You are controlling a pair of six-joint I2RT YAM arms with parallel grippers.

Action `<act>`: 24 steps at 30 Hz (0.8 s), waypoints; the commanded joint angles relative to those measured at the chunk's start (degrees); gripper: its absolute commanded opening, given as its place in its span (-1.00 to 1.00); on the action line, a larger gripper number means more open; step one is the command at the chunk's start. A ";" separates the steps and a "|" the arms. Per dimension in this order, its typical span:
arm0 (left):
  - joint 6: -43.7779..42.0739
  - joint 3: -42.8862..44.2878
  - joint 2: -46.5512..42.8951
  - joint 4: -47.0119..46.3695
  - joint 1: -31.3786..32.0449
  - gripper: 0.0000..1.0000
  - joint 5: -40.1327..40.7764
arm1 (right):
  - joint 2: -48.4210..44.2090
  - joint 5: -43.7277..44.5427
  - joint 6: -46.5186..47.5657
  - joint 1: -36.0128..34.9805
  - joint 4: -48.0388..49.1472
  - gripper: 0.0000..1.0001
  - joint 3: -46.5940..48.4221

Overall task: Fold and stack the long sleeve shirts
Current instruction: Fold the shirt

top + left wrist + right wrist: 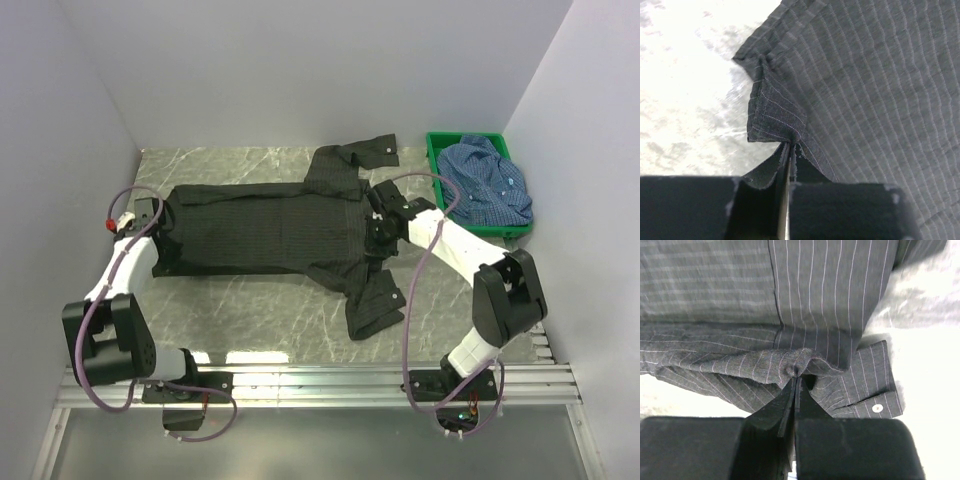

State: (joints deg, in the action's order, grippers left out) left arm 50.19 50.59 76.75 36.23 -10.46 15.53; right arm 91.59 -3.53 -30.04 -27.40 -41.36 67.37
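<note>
The black striped shirt lies spread flat across the marble table, collar end to the right, with one sleeve toward the front and the other toward the back. At its left hem corner, my left gripper is shut on a pinch of the black cloth. My right gripper is shut on a bunched fold of the same shirt near the shoulder, beside a buttoned cuff. The blue checked shirt lies crumpled in the green crate.
A green plastic crate stands at the back right corner against the wall. White walls close in the table on the left, back and right. A metal rail runs along the near edge by the arm bases.
</note>
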 commanded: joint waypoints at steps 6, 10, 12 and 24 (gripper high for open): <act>-1.68 6.63 8.58 -4.06 -0.09 -0.75 -0.23 | 7.80 1.42 2.62 2.08 -1.09 -0.86 8.73; -1.68 6.63 11.40 -6.34 0.00 -0.48 -1.12 | 11.15 1.77 2.62 2.44 -0.21 -0.75 11.11; -1.59 7.41 12.71 -6.87 -0.09 -0.35 -1.47 | 12.55 1.77 2.27 2.70 0.58 -0.71 12.25; -4.83 12.70 6.77 -5.03 0.35 0.85 -2.78 | 1.78 7.83 4.29 2.70 3.31 0.21 10.16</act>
State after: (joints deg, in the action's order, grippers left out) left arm 47.66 60.90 89.30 30.89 -10.46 13.58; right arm 101.86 0.58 -27.18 -25.08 -39.83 78.78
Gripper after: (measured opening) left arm 0.914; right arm 0.583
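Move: Both hands already pinch the shirt's near edge just off the table. The left hand's laying spot on the shirt is about 4 cm ahead, level sideways and 4 cm below; the right hand's is about 5 cm ahead, level sideways and 6 cm below. From the right hand, the near sleeve lies some 11 cm back, straight behind, and the far sleeve about 20 cm ahead and 6 cm left, both about 7 cm lower. Both hands sweep forward some 7 cm, dip about 3, open off the shirt's near edge and rise. ##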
